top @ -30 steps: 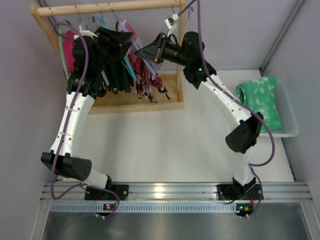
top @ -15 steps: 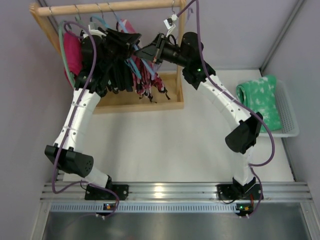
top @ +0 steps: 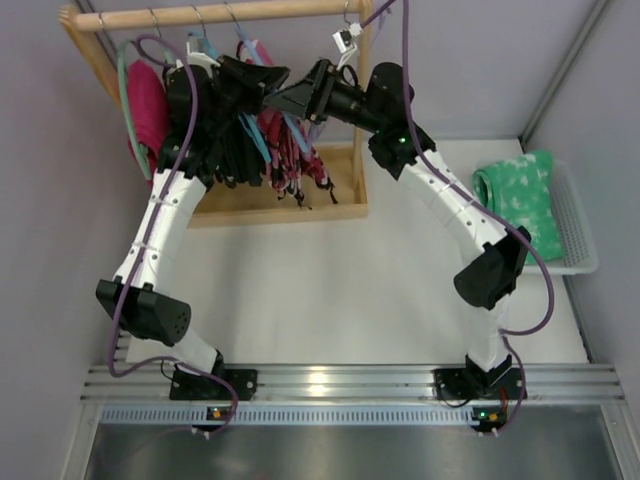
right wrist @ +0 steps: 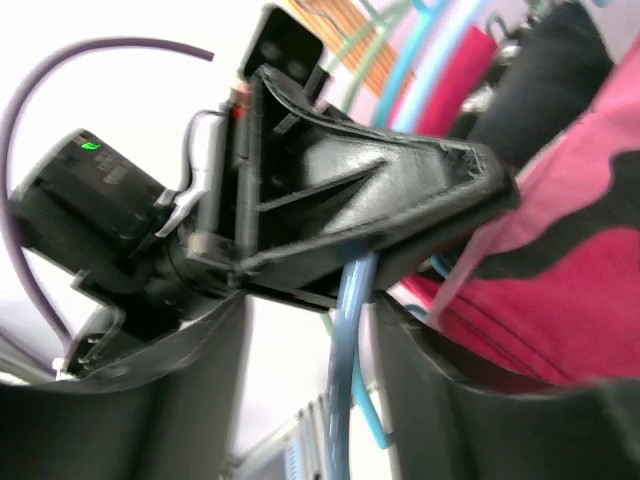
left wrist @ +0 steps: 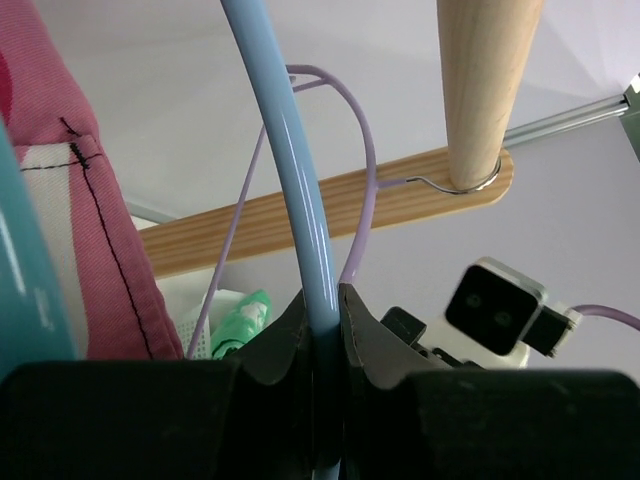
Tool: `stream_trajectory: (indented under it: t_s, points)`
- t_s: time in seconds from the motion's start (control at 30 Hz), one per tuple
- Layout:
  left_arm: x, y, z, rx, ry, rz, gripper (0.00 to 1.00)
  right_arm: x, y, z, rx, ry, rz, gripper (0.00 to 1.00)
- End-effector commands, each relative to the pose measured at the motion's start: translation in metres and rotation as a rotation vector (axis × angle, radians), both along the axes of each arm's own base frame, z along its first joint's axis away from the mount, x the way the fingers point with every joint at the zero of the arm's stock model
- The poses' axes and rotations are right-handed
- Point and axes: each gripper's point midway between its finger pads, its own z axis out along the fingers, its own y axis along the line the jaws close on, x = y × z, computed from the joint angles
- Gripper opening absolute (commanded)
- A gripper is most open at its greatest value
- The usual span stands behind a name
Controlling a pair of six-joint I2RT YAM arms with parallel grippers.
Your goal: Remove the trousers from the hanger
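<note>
The trousers (top: 292, 150), pink-red with white and black blotches, hang on the wooden rack; their fabric fills the left edge of the left wrist view (left wrist: 90, 230) and the right side of the right wrist view (right wrist: 560, 280). My left gripper (left wrist: 322, 300) is shut on the light-blue hanger (left wrist: 285, 150), its fingers pinching the thin arm. My right gripper (right wrist: 310, 320) is open, and the hanger's arm (right wrist: 345, 340) runs loose between its spread fingers. From above, the left gripper (top: 268, 85) and the right gripper (top: 290, 98) meet tip to tip above the trousers.
The wooden rack's rail (top: 250, 14) and base (top: 290, 205) frame the clothes. A plain magenta garment (top: 148, 105) on a teal hanger (top: 125, 100) and a black garment (top: 225, 150) hang left of the trousers. A white basket (top: 575, 215) at the right holds a green towel (top: 515, 195).
My left gripper has moved right to the hanger and closed on it. My right gripper, shut a second ago, has opened around the hanger arm.
</note>
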Motion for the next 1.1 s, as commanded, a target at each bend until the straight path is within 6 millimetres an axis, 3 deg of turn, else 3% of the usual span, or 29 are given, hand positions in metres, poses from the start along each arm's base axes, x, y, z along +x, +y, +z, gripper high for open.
stream_trajectory:
  t_s: [0.0,0.2,0.3,0.63,0.73,1.07]
  points:
    - [-0.039,0.0,0.1,-0.05,-0.344,-0.037,0.0,-0.038,-0.038,0.08,0.129,-0.223,-0.024,0.63]
    - [-0.06,-0.012,0.121,-0.042,-0.441,-0.09,0.0,-0.041,-0.06,0.088,0.124,-0.283,-0.074,0.92]
    - [-0.069,-0.017,0.131,-0.03,-0.488,-0.11,0.0,-0.038,-0.066,0.088,0.115,-0.293,-0.094,0.99]
    - [-0.105,-0.02,0.166,0.014,-0.659,-0.127,0.0,-0.043,-0.079,0.094,0.094,-0.358,-0.128,0.99]
    - [-0.107,-0.018,0.17,0.021,-0.676,-0.112,0.0,-0.043,-0.082,0.094,0.09,-0.361,-0.132,0.99]
    - [-0.139,-0.013,0.148,0.0,-0.605,-0.163,0.0,-0.054,-0.107,0.104,0.061,-0.436,-0.185,0.99]
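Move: The left fingers already grip the near shoulder of the pink trousers' blue hanger; the trousers' middle lies about 6 cm ahead of that hand, 1 cm left and 10 cm below. The empty purple hanger is some 14 cm right and 6 cm ahead, a little lower; the dark trousers hang about 12 cm left of the pink ones. From the right hand, half open around the same hanger shoulder, the pink trousers are about 10 cm straight ahead and 9 cm lower. Keep the left gripper shut on the blue hanger and draw it right and back, about 4 cm each, rising some 4 cm and sinking slightly at the end, with fingers turning a little clockwise and tipping up. Meanwhile open the right gripper fully and back it off the hanger, about 8 cm right and 6 cm up, slightly back, tilting its wrist some 15 degrees. ##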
